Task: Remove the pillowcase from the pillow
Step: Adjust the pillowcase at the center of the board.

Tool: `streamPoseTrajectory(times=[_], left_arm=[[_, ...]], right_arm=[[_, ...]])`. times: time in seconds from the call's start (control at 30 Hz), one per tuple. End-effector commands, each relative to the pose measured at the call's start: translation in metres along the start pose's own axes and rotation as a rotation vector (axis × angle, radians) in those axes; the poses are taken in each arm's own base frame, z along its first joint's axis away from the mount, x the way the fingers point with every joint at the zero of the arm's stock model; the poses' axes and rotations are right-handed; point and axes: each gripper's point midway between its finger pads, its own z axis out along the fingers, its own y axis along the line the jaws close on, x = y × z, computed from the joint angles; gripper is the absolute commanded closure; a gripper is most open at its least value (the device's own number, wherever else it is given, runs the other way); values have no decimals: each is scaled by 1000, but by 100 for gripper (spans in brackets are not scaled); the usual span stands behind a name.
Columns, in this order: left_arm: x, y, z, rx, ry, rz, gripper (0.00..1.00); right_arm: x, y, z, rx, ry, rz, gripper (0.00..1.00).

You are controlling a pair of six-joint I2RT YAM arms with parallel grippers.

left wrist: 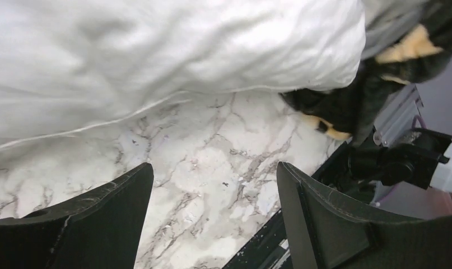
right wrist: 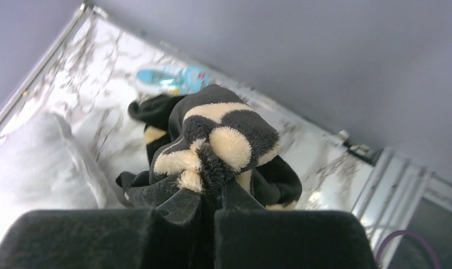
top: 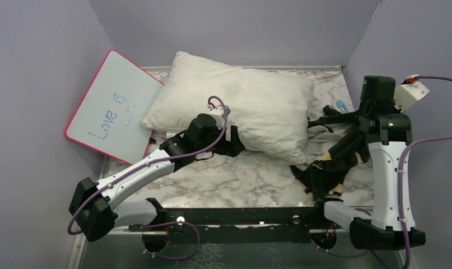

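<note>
The plump off-white pillow [top: 240, 106] lies bare across the back of the marble table; it also fills the top of the left wrist view [left wrist: 156, 50]. The black pillowcase [top: 320, 171] with tan motifs sits bunched at the pillow's right end, off the cushion. My right gripper [right wrist: 212, 199] is shut on a fold of that pillowcase [right wrist: 223, 134] and holds it above the table. My left gripper [left wrist: 215, 165] stands open over bare marble just in front of the pillow's near edge, nothing between its fingers. The pillowcase [left wrist: 352, 106] shows beyond the pillow's corner.
A pink-rimmed whiteboard [top: 114, 106] leans at the back left beside the pillow. A small blue object [top: 340, 105] lies near the back right wall. Grey walls close in three sides. A black rail [top: 240, 216] runs along the front edge.
</note>
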Motion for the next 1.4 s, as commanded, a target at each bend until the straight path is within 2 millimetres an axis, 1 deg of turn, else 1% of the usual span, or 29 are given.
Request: streamPoseTrajectory(times=[0.0, 0.07, 0.1, 0.13, 0.17, 0.23, 0.33, 0.37, 0.43, 0.47, 0.53, 0.6, 0.63, 0.7, 0.77, 0.8, 0.83, 0.87, 0.93, 1.03, 1.1, 1.27, 1.37], left_arm=[[-9, 22, -10, -52, -37, -34, 17], [-10, 26, -11, -51, -35, -46, 17], [-10, 26, -11, -47, -36, -50, 17], [-10, 26, -11, -43, -35, -52, 17], [-10, 26, -10, -41, -35, -56, 17], [-9, 25, -9, -30, -31, -60, 17], [-9, 23, -8, -23, -28, -61, 17], [-9, 24, -9, -24, -29, -62, 17], [-8, 24, -10, -24, -28, -62, 17], [-8, 25, -11, -25, -32, -62, 17], [-7, 26, -12, -28, -30, -64, 17], [-7, 27, -13, -31, -34, -68, 17], [-6, 27, -13, -30, -34, -69, 17], [-6, 28, -13, -30, -32, -73, 17], [-5, 27, -13, -27, -27, -71, 17], [-5, 28, -13, -27, -26, -72, 17], [-5, 28, -14, -27, -26, -71, 17], [-4, 28, -13, -28, -24, -73, 17], [-3, 28, -13, -28, -21, -75, 17], [-2, 29, -13, -27, -19, -82, 17], [-1, 29, -12, -25, -12, -84, 17], [2, 29, -11, -25, -5, -91, 17], [3, 29, -9, -22, 3, -96, 17]], right_arm=[[-47, -47, -20, 157, -171, -89, 99], [-45, -46, -23, 128, -167, -82, 99], [-39, -42, -21, 100, -148, -94, 99], [-30, -32, -18, 49, -113, -118, 99], [-16, -21, -13, -11, -61, -155, 99], [25, 0, -4, -113, 84, -213, 99], [100, 23, 3, -258, 335, -278, 99], [133, 26, 4, -301, 432, -301, 99], [178, 31, 4, -360, 570, -304, 99], [197, 32, 2, -382, 633, -297, 99], [227, 30, 1, -391, 721, -274, 97], [248, 33, 0, -431, 783, -263, 92], [255, 35, 4, -438, 787, -258, 88], [265, 34, 11, -414, 804, -259, 83], [267, 36, 16, -396, 824, -279, 71], [269, 35, 21, -366, 822, -283, 62], [271, 34, 26, -349, 817, -292, 55], [274, 33, 31, -339, 820, -308, 52], [280, 28, 40, -294, 821, -339, 50], [296, 25, 52, -264, 842, -365, 42], [301, 22, 59, -225, 850, -379, 42], [306, 8, 79, -102, 801, -407, 36], [313, -2, 90, -36, 769, -398, 36]])
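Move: The right hand already holds a bunch of the pillowcase high over the right side of the table. The spot where it will come down, beside the pillow's right end, lies about 10 cm to its left, level fore and aft, roughly 31 cm below. The pillow's middle is some 35 cm left and 12 cm farther out; a blue tool lies about 7 cm right, 14 cm farther out. For the left hand that spot is about 22 cm right, 3 cm ahead and 17 cm below. Still pinching the bunched pillowcase, the right hand lifts it some 3 cm, then swings it fast down and left, ending about 30 cm lower and 10 cm left, beside the pillow's right end. The wrist turns from pointing right until the fingers point straight down; over the last stretch they open well over halfway and let go of the bunch. The left hand, open and empty, shifts a few centimetres left. ##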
